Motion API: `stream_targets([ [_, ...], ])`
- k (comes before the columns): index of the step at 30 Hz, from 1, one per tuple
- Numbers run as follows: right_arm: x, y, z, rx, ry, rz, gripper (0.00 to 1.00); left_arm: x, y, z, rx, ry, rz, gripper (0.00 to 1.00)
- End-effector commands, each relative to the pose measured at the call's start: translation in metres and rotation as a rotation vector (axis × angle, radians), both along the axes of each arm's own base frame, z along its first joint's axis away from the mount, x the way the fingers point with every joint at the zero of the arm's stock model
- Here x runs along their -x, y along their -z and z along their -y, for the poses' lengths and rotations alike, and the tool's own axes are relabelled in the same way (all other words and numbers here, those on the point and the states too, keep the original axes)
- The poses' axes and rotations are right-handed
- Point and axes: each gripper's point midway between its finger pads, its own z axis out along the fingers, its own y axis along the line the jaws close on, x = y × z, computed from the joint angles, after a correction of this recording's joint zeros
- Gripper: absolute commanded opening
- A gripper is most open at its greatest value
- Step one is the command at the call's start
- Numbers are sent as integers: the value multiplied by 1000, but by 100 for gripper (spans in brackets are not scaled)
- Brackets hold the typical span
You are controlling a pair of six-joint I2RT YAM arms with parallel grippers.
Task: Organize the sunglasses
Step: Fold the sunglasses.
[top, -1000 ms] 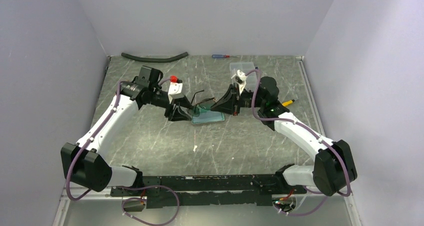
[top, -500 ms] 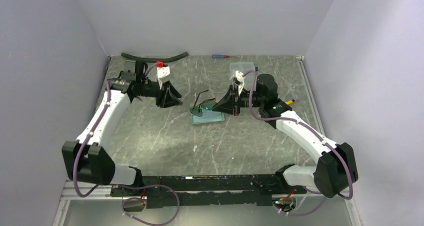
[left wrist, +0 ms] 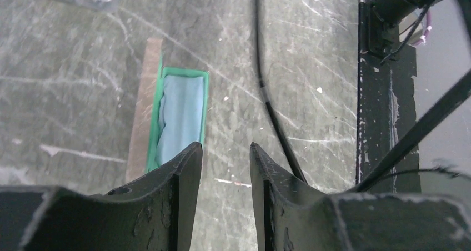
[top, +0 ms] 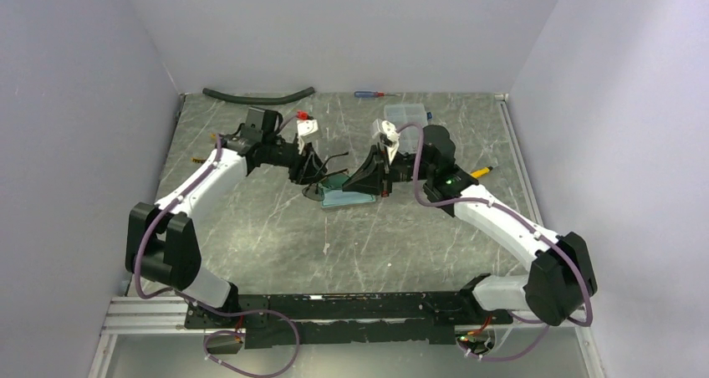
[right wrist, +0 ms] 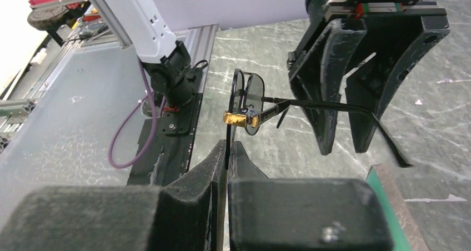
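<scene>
The sunglasses point(right wrist: 247, 104), thin dark wire frames with greyish lenses, hang just above the table. My right gripper point(right wrist: 228, 146) is shut on the thin frame. One slim arm point(right wrist: 333, 105) of the sunglasses reaches out across my left gripper's fingers point(right wrist: 325, 118). My left gripper point(left wrist: 226, 151) is open, and only table shows between its jaws. That slim arm point(left wrist: 266, 90) runs just beside its right finger. In the top view the sunglasses point(top: 333, 177) hang between the left gripper point(top: 311, 176) and the right gripper point(top: 361, 181).
A brown case with teal lining point(top: 347, 198) lies open under the grippers point(left wrist: 178, 118). At the back are a black hose point(top: 259, 96), a screwdriver point(top: 368, 94) and a clear plastic box point(top: 404, 112). Yellow-handled pliers point(top: 481, 171) lie behind the left arm.
The left arm swung away to the back left, then came back to the sunglasses, its jaws narrowing. The right gripper shifted slightly left, still holding the sunglasses.
</scene>
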Motion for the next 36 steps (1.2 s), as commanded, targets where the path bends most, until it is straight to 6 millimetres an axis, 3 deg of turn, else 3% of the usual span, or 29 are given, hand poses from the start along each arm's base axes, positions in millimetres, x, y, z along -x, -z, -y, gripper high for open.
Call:
stream_targets([
  [1, -9, -17, -6, -47, -3, 47, 0, 15, -37, 20, 85, 90, 106, 43],
  [6, -29, -7, -4, -34, 84, -39, 0, 33, -60, 24, 153, 153, 179, 45],
  [12, -43, 3, 2, -31, 165, -145, 0, 38, -51, 18, 122, 149, 173, 47],
  [15, -43, 7, 3, -16, 180, -171, 0, 25, -43, 14, 75, 90, 183, 52],
  [21, -45, 17, 12, 12, 231, -217, 0, -30, -36, -15, -41, -113, 295, 63],
  [25, -48, 26, 14, -12, 281, -285, 0, -48, -33, -27, -113, -173, 348, 66],
  [30, -60, 45, 13, -34, 365, -408, 0, -34, -19, -27, -149, -137, 381, 69],
  [36, -79, 68, 17, -21, 490, -493, 0, -9, 15, -8, -205, -118, 347, 73],
])
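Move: The far temple of the sunglasses lies across the tips of my left hand, its middle about 1 cm ahead, 2 cm right and 2 cm higher. The lenses sit some 8 cm back, 1 cm right and 8 cm above that hand, and about 6 cm left of my right hand, level with it. The open case stands about 1 cm ahead, 6 cm right and 18 cm below my left hand; from my right it is 9 cm ahead, 1 cm right, 26 cm down. Keeping the sunglasses pinched at their near end, my right hand sinks about 8 cm and goes 6 cm forward towards the case, rolling the temples downward and swinging its fingers forward, clockwise. My left hand follows the far temple 2 cm right and back, rises some 5 cm off it, swings forward and left, then dips back and down beside the far lens, its fingers opening wider throughout. ##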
